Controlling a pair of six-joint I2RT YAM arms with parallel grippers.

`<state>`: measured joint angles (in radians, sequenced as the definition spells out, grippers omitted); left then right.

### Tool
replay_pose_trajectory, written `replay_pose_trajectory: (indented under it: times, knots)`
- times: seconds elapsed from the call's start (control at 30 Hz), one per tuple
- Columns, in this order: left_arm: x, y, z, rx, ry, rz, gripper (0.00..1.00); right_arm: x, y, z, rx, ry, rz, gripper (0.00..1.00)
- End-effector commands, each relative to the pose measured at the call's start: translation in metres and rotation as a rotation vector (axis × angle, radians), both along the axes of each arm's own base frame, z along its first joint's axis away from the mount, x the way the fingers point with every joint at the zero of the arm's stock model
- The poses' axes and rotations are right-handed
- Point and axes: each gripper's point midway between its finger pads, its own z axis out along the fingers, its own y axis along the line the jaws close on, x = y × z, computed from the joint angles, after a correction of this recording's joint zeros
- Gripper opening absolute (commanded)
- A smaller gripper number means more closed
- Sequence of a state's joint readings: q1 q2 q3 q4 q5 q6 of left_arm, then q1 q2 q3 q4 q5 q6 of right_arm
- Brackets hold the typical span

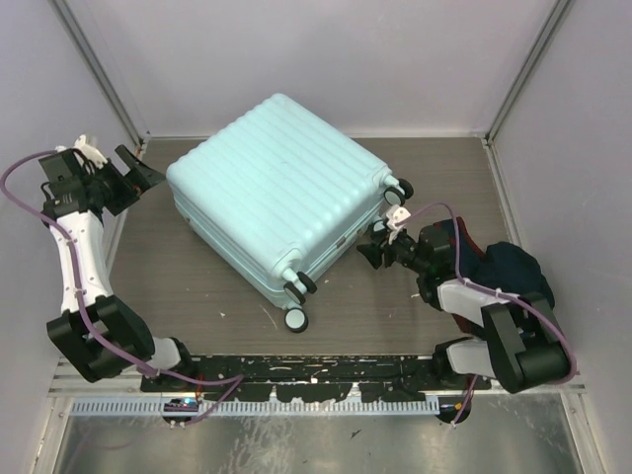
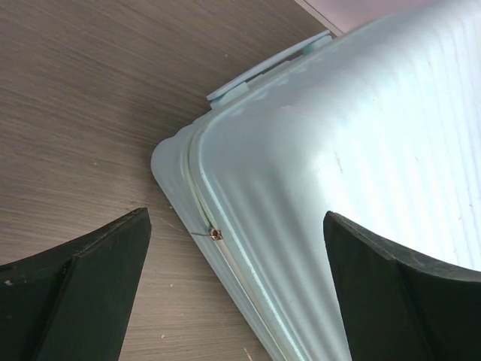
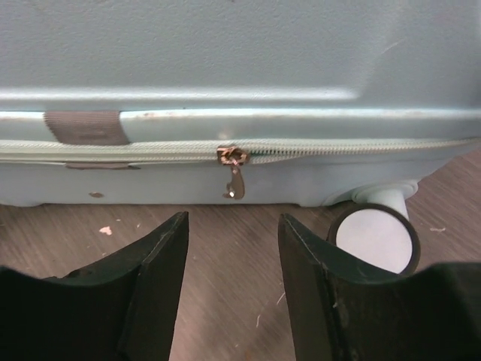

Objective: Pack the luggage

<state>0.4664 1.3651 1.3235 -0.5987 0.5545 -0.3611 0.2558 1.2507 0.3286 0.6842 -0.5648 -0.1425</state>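
Observation:
The luggage (image 1: 281, 188), a pale mint ribbed hard-shell suitcase, lies flat and zipped shut in the middle of the table. My left gripper (image 1: 146, 170) is wide open just off its left corner. In the left wrist view that corner and a small zipper slider (image 2: 215, 234) lie between the fingers, untouched. My right gripper (image 1: 367, 247) faces the suitcase's right side between the wheels. In the right wrist view its jaws (image 3: 233, 226) stand partly apart around nothing, a little short of the hanging zipper pull (image 3: 234, 180).
A dark wheel (image 3: 373, 239) sits beside the right finger. A heap of dark navy and red clothing (image 1: 509, 272) lies under the right arm at the table's right. White walls close in the table at the back and sides.

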Motion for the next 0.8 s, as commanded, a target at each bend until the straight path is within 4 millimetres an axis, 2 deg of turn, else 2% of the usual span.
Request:
replay_pose_trajectory:
  times: [0.0, 0.13, 0.27, 0.4, 0.5, 0.63, 0.77]
  knots:
    - [-0.002, -0.013, 0.049, 0.11, -0.17, -0.114, 0.98, 0.031, 0.008, 0.045, 0.008, -0.212, -0.005, 0.55]
    - [-0.004, -0.03, 0.055, 0.163, -0.198, -0.227, 0.98, 0.034, 0.02, 0.047, 0.012, -0.217, 0.035, 0.5]
    - [-0.008, -0.059, 0.067, 0.233, -0.234, -0.375, 0.98, 0.037, 0.032, 0.048, 0.013, -0.224, 0.063, 0.43]
    - [-0.021, -0.115, 0.093, 0.364, -0.338, -0.627, 0.98, 0.037, 0.038, 0.049, 0.008, -0.231, 0.084, 0.23]
    - [-0.052, -0.165, 0.102, 0.413, -0.412, -0.891, 0.98, 0.039, 0.037, 0.047, 0.002, -0.212, 0.075, 0.02]
    - [-0.093, -0.226, 0.103, 0.417, -0.497, -1.155, 0.98, 0.045, 0.029, 0.051, -0.007, -0.21, 0.007, 0.01]
    - [-0.139, -0.274, 0.081, 0.477, -0.509, -1.44, 0.99, 0.044, 0.027, 0.051, -0.011, -0.184, -0.003, 0.01]
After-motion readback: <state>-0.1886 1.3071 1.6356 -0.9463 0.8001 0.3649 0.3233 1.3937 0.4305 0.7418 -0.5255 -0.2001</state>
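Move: The zip pull hangs on the suitcase's long side about 3 cm ahead and 3 cm to the left of the right hand, at nearly its height. The suitcase's middle is roughly 15 cm ahead and 22 cm left, and its nearest wheel some 8 cm ahead, 3 cm right and 7 cm lower. From the left hand the zip pull lies about 54 cm to the right, 6 cm back and 15 cm below. Ease the right gripper diagonally forward and left onto the zip pull, about 3.5 cm in all, then hold it there and shut the half-open fingers to pinch the pull. Meanwhile swing the open left gripper some 24 cm right over the suitcase lid, lifting it and drawing it back about 9 cm each, and turn it strongly clockwise. ##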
